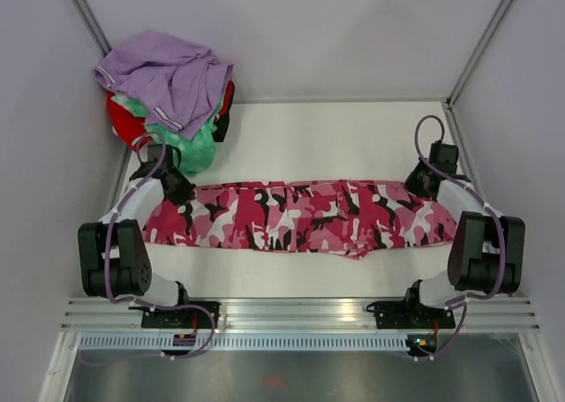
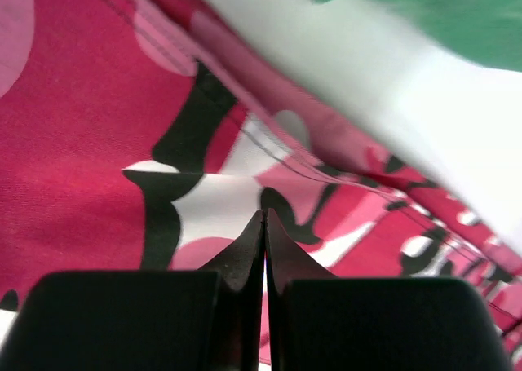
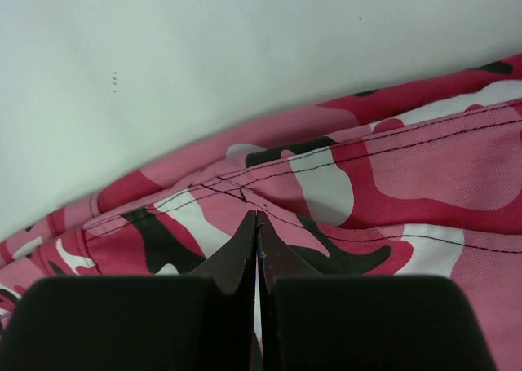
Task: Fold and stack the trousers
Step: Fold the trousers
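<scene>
The pink camouflage trousers (image 1: pixel 300 216) lie flat in a long band across the white table (image 1: pixel 335 137), left to right. At the band's upper left corner sits my left gripper (image 1: pixel 177 186), shut. Its wrist view shows the closed tips (image 2: pixel 264 216) just over the printed cloth (image 2: pixel 81 143), with no fabric visible between them. My right gripper (image 1: pixel 422 183) is at the upper right corner, also shut. There the closed tips (image 3: pixel 257 218) rest by a stitched seam of the trousers (image 3: pixel 408 167), near the cloth's far edge.
A heap of other clothes fills the back left corner: a lavender garment (image 1: pixel 163 75) on top, green cloth (image 1: pixel 192 144) and red cloth (image 1: pixel 124 119) beneath. The green cloth (image 2: pixel 432 12) lies close beyond the left gripper. Walls enclose the table on three sides.
</scene>
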Tool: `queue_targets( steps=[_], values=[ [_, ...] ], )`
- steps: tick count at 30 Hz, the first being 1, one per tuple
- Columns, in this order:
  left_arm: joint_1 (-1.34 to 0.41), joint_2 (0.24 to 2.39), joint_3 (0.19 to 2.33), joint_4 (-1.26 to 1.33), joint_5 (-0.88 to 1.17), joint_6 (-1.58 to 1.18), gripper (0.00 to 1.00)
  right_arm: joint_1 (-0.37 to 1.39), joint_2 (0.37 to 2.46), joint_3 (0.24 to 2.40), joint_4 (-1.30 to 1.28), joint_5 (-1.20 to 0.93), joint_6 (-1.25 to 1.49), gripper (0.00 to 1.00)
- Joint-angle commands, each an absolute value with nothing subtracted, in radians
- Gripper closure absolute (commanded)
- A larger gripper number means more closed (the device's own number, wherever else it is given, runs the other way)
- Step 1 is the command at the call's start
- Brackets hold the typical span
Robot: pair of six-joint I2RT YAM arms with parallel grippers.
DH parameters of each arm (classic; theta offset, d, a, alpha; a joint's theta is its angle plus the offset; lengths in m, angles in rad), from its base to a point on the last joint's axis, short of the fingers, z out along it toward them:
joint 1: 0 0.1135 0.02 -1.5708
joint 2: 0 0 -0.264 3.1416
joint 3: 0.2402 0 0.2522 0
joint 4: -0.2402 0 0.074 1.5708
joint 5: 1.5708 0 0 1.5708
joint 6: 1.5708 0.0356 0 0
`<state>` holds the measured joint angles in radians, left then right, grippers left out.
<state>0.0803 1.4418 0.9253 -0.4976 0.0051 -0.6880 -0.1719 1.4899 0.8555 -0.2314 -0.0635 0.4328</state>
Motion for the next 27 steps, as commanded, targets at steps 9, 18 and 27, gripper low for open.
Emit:
queue_targets(
  steps=[9, 18, 27],
  values=[
    [0.097, 1.722, 1.038, -0.489, -0.097, -0.712, 0.98, -0.17, 1.589, 0.822, -0.164, -0.006, 0.43, 1.0],
    [0.11, 1.672, 1.046, -0.494, -0.051, -0.608, 0.97, -0.17, 1.62, 0.893, -0.181, -0.017, 0.403, 0.97],
    [0.266, 1.341, 1.135, -0.624, -0.039, -0.376, 0.0, -0.129, 1.388, 0.98, -0.236, -0.242, 0.402, 0.18]
  ],
)
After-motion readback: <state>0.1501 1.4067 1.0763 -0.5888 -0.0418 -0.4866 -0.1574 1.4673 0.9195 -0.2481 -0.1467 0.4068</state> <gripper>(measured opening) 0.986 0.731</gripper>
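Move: The folded trousers lie in a wide strip across the table. My left hand, fingers shut, is over their far left part, with the cloth about 7 cm straight below. Their far edge is some 2 cm ahead, and the green cloth's middle is about 12 cm ahead and level sideways. My right hand, also shut, hovers roughly 5 cm over the far right part, with the far edge some 2 cm ahead. With both grippers shut I lower my hands onto the trousers near their far edge, left about 6 cm and right about 5 cm, drawing back slightly before easing forward as the fingers tip steeper. I pause low, then open both grippers while rising, left about 11 cm and drifting left, right about 8 cm. ##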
